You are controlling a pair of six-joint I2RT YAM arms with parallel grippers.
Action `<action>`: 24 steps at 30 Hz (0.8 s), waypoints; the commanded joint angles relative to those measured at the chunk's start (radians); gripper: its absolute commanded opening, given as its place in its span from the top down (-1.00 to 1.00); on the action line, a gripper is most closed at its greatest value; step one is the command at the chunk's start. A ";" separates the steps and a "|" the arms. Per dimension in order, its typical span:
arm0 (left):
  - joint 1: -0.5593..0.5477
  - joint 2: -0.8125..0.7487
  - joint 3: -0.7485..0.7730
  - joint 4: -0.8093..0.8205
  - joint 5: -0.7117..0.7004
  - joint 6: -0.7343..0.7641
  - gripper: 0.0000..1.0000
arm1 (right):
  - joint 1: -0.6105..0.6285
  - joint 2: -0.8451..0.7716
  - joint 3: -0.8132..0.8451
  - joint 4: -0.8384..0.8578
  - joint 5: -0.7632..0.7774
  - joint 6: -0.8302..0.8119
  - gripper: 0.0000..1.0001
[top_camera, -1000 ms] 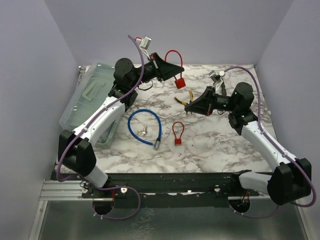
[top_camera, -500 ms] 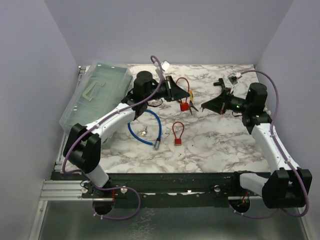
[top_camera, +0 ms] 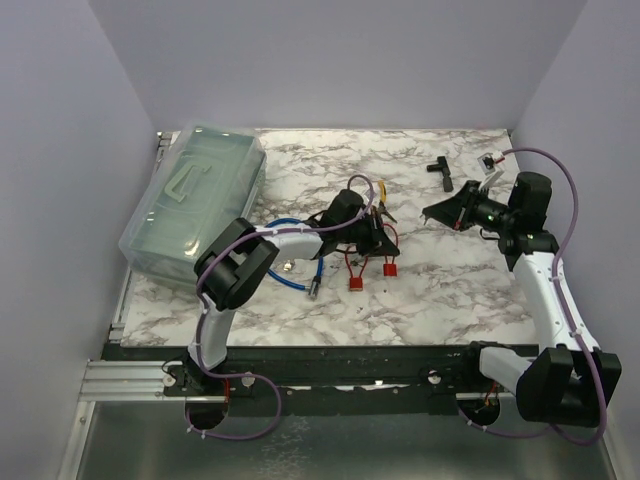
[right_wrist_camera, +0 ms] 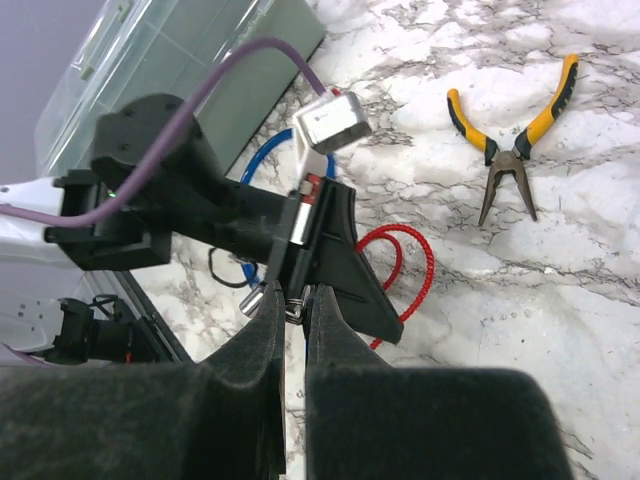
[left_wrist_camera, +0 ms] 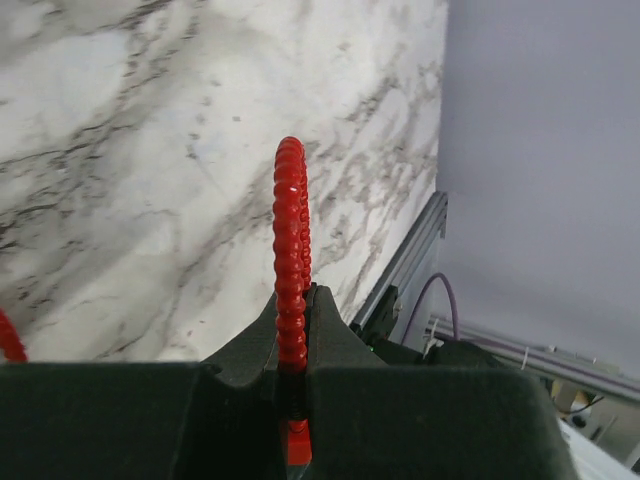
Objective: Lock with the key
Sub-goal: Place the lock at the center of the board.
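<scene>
My left gripper (top_camera: 383, 243) is over the middle of the table, shut on the beaded red cable shackle (left_wrist_camera: 290, 230) of a red padlock (top_camera: 390, 268). The padlock's red body (left_wrist_camera: 294, 442) shows deep between the jaws in the left wrist view. My right gripper (top_camera: 433, 212) hovers to the right of it, shut on a small metal key (right_wrist_camera: 297, 306) with a ring, pinched at its fingertips. In the right wrist view the key points toward the left gripper (right_wrist_camera: 330, 240) and the red shackle loop (right_wrist_camera: 418, 270).
A second red padlock (top_camera: 354, 274) lies beside the held one. A blue cable lock (top_camera: 296, 250) lies left of it. Yellow-handled pliers (right_wrist_camera: 515, 125) lie behind them. A clear plastic box (top_camera: 195, 195) stands at the back left, and a small black part (top_camera: 441, 172) lies at the back right.
My left arm has swung from the back of the table to the middle, carrying the red padlock. My right gripper has drawn back to the right, still shut.
</scene>
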 commanded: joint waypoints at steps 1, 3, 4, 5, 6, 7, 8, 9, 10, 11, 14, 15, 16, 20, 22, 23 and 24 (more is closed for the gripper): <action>-0.013 0.057 0.025 0.014 -0.048 -0.153 1.00 | -0.006 0.009 0.003 -0.014 0.038 0.027 0.99; -0.017 0.081 0.032 0.014 -0.048 -0.174 1.00 | -0.006 0.008 0.007 -0.008 0.040 0.031 0.99; -0.020 0.092 0.037 0.012 -0.046 -0.181 1.00 | -0.006 0.011 0.010 -0.007 0.041 0.031 0.99; -0.024 0.103 0.047 0.006 -0.045 -0.185 1.00 | -0.006 0.015 0.013 -0.009 0.041 0.030 0.99; -0.029 0.114 0.058 -0.004 -0.045 -0.186 1.00 | -0.005 0.017 0.017 -0.011 0.043 0.029 0.99; -0.036 0.124 0.074 -0.022 -0.048 -0.181 1.00 | -0.006 0.019 0.019 -0.011 0.044 0.028 0.99; -0.040 0.134 0.091 -0.046 -0.053 -0.176 1.00 | -0.007 0.022 0.022 -0.010 0.044 0.026 0.99; -0.046 0.142 0.106 -0.070 -0.061 -0.172 1.00 | -0.007 0.025 0.024 -0.012 0.046 0.026 0.99; -0.051 0.150 0.117 -0.089 -0.068 -0.170 1.00 | -0.007 0.029 0.026 -0.012 0.045 0.023 0.99; -0.054 0.157 0.127 -0.109 -0.074 -0.170 1.00 | -0.006 0.031 0.028 -0.012 0.043 0.021 0.99; -0.067 0.168 0.155 -0.192 -0.120 -0.164 0.85 | -0.006 0.041 0.033 -0.015 0.041 0.018 0.99; -0.071 0.171 0.162 -0.205 -0.124 -0.159 0.83 | -0.006 0.044 0.035 -0.016 0.040 0.017 0.99; -0.076 0.173 0.173 -0.217 -0.127 -0.150 0.77 | -0.007 0.046 0.039 -0.017 0.040 0.015 0.99; -0.092 0.173 0.217 -0.265 -0.145 -0.112 0.44 | -0.006 0.054 0.049 -0.019 0.041 0.007 0.99; -0.095 0.164 0.225 -0.303 -0.166 -0.100 0.23 | -0.007 0.057 0.056 -0.024 0.045 0.003 0.99; -0.094 0.158 0.226 -0.315 -0.175 -0.095 0.15 | -0.006 0.058 0.059 -0.027 0.044 0.000 0.99; -0.094 0.152 0.228 -0.329 -0.185 -0.090 0.09 | -0.006 0.059 0.060 -0.029 0.042 -0.004 1.00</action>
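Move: The left gripper still pinches the red lock's loop, the lock's body hanging beneath. The spot for it is about 10 cm below the left hand, some 3 cm to its right and 2 cm back. The other red lock lies about 9 cm left and 1 cm back; the pliers sit roughly 15 cm ahead and 3 cm left, both on the board about 10 cm below. From the right hand, the spot is some 4 cm back, 3 cm left and 23 cm down. Bring the left gripper about 5 cm straight down with the held lock, rolling the wrist some 10 degrees as it sinks, then ease it about 3 cm to the right, farther from the other red lock. Let the fingertips dip slightly and, only once the hand is low, open the fingers to nearly half to release the loop. ##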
